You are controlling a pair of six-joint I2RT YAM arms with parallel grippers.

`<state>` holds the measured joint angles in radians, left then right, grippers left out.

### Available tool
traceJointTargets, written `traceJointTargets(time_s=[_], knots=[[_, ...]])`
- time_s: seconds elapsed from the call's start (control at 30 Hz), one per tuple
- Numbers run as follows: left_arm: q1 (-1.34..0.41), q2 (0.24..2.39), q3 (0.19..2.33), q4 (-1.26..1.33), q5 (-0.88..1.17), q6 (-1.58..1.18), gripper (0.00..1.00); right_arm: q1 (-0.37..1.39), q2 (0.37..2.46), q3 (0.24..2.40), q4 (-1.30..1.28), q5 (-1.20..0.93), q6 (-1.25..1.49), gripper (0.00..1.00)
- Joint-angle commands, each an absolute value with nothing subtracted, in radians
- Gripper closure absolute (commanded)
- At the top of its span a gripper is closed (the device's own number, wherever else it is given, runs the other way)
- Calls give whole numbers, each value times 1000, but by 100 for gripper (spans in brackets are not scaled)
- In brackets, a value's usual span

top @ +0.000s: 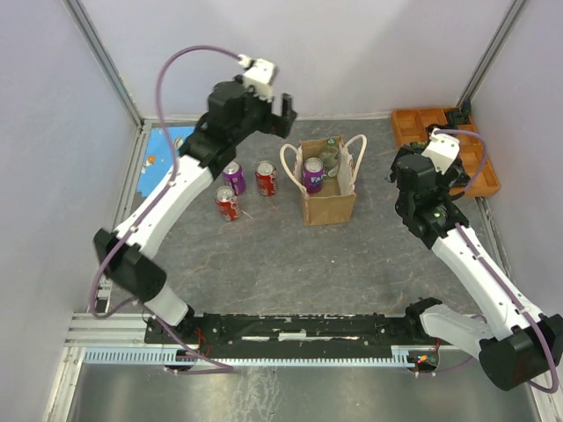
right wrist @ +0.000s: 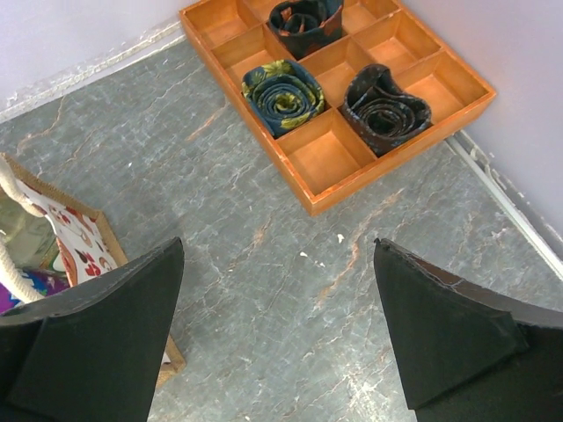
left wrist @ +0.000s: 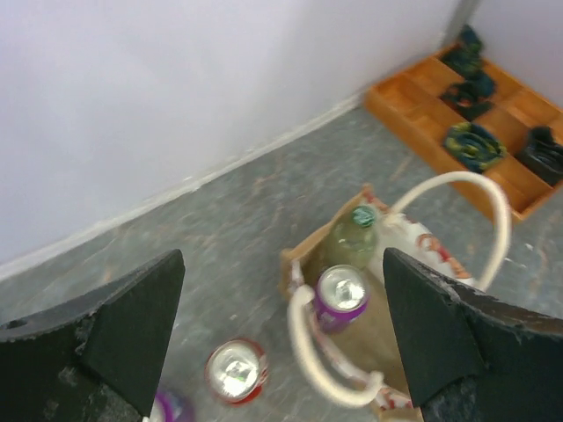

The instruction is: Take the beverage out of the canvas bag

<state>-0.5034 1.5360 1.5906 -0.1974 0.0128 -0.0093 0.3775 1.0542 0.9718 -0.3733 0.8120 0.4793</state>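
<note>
The tan canvas bag [top: 328, 198] stands upright mid-table with two cream loop handles. Inside it are a purple can [top: 313, 173] and a clear green-capped bottle [top: 330, 155]. In the left wrist view the bag [left wrist: 308, 249], the purple can [left wrist: 341, 297] and the bottle [left wrist: 350, 240] lie below and between my fingers. My left gripper [top: 286, 110] is open and empty, high above the table, left of and behind the bag. My right gripper [top: 412, 180] is open and empty, right of the bag; the bag's edge [right wrist: 106, 237] shows at the left of its view.
Three cans stand left of the bag: a purple one [top: 233, 178] and two red ones [top: 266, 178] [top: 228, 204]. An orange compartment tray [top: 413, 123] with rolled dark items sits at the back right, also in the right wrist view [right wrist: 387, 141]. Walls enclose the table.
</note>
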Motion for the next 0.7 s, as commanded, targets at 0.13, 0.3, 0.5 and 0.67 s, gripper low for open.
traceJointTargets(time_s=[0.13, 0.3, 0.5, 0.67], knots=[[-638, 1883, 2025, -563, 128, 104, 0, 374, 1011, 1025, -354, 893, 430, 2], [-702, 1983, 2106, -628, 118, 139, 3, 374, 1009, 1022, -363, 891, 450, 2], [-719, 2046, 2085, -651, 86, 196, 4, 374, 1013, 1022, -372, 880, 473, 2], [-720, 2102, 2080, -662, 57, 220, 4, 373, 1016, 1016, -386, 873, 495, 2]])
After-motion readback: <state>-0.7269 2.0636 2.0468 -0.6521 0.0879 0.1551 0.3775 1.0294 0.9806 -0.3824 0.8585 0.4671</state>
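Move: The left hand, empty and high over the table, is bound for the purple can standing in the canvas bag, about 12 cm to its right, 3 cm farther out and 28 cm below. The green-capped bottle stands about 5 cm right of and 4 cm beyond that can; the farther red can outside the bag is almost under the hand, about 2 cm ahead and 2 cm left. From the idle right hand the purple can lies roughly 31 cm left, 12 cm ahead and 17 cm down. With its fingers wide open, the left hand sweeps about 14 cm to the right past the cans already set out and, sinking ever more steeply, drops some 16 cm towards the purple can in the canvas bag. Meanwhile the wrist tips the fingers down, turns clockwise by about 20 degrees and rolls its left side up, easing back slightly late on so the open fingers finish above the bag's mouth, touching nothing yet. ##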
